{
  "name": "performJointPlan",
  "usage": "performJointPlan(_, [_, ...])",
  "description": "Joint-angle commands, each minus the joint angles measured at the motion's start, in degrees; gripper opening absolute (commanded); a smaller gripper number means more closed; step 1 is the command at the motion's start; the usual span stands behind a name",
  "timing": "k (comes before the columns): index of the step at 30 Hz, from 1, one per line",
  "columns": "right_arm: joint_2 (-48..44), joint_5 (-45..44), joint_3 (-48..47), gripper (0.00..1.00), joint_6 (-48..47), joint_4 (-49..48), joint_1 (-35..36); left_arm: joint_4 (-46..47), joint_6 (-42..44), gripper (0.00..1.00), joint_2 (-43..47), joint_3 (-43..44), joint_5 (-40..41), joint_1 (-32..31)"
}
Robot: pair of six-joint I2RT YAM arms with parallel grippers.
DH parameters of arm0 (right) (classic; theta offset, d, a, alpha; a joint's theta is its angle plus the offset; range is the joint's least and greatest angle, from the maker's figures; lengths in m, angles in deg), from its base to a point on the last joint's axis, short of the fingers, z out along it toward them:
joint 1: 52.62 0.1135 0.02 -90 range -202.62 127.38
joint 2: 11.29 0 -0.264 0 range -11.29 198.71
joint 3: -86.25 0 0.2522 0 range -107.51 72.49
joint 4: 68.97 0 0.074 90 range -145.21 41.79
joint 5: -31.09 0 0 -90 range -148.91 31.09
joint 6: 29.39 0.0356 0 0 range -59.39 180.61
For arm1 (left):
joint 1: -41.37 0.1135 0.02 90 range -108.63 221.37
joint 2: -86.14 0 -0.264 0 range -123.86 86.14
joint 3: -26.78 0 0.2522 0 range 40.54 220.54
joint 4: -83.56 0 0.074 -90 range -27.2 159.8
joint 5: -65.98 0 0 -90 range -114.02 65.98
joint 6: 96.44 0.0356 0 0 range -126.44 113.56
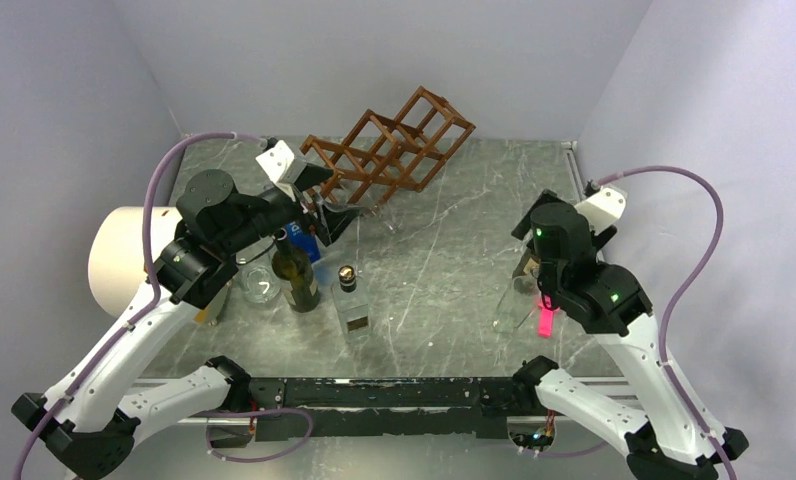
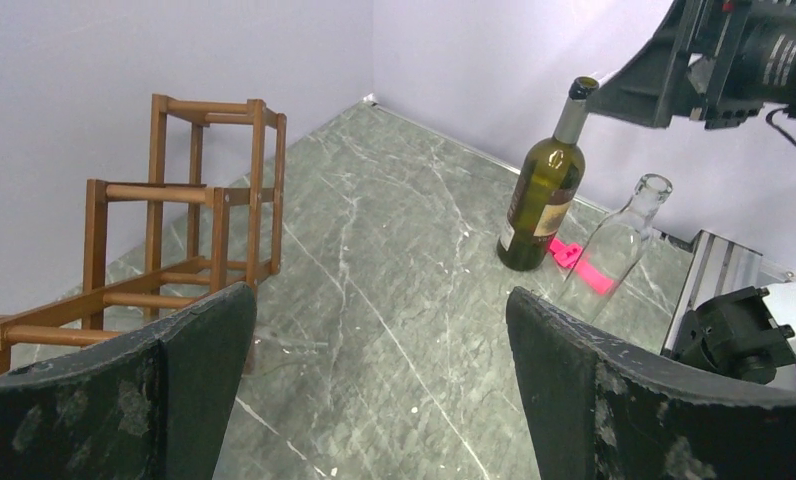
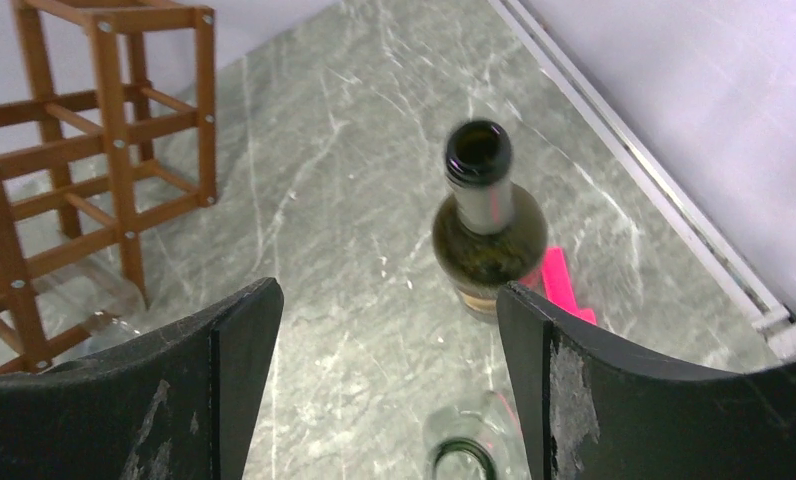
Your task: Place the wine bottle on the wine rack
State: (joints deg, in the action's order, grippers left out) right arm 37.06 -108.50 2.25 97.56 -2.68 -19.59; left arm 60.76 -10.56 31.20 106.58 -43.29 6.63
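The reddish-brown wine rack lies tilted at the back of the table, also seen as the rack and the rack. One dark green wine bottle stands left of centre, just in front of my open, empty left gripper. A second green wine bottle stands on the right, largely hidden under my right arm in the top view. My right gripper hangs open above the table, with that bottle just beyond its fingertips. Nothing is held.
A clear empty bottle stands beside the right green bottle, its mouth below my right jaws. A pink item lies next to it. A square clear bottle, a glass and a white roll stand on the left.
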Motion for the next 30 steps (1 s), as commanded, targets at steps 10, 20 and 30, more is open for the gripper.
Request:
performJointPlan(10, [-3.7, -0.8, 12.5, 0.61, 7.6, -1.2, -0.2, 2.4, -0.4, 0.99, 0.3, 1.4, -4.0, 0.3])
performJointPlan(20, [-4.8, -0.7, 18.0, 0.51, 7.9, -3.8, -0.3, 2.4, -0.1, 0.99, 0.5, 1.8, -3.9, 0.3])
performJointPlan(30, [-5.9, 0.0, 19.2, 0.09, 2.6, -8.2, -0.3, 2.7, -0.7, 0.99, -0.1, 1.8, -4.2, 0.2])
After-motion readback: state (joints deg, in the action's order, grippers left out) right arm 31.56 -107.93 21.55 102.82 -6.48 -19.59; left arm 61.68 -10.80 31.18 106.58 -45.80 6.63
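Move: The right hand is open above and just ahead of the standing clear bottle, whose middle lies about 20 cm below, 2 cm back and 3 cm to the right. From this hand the wine bottle's middle is some 8 cm ahead, 7 cm right and 17 cm below. The pink clip lies on the table, level with the hand, 10 cm right and 31 cm below. From the left hand the clear bottle is about 36 cm right, 2 cm back and 28 cm below. Straight down goes the right hand, about 10 cm, after easing back a centimetre at the start, fingers tipping some 5 degrees further downward. On the way its wide-open fingers close to about a third and come to pinch the clear bottle's neck just below the mouth, short of the wine bottle standing beyond. ##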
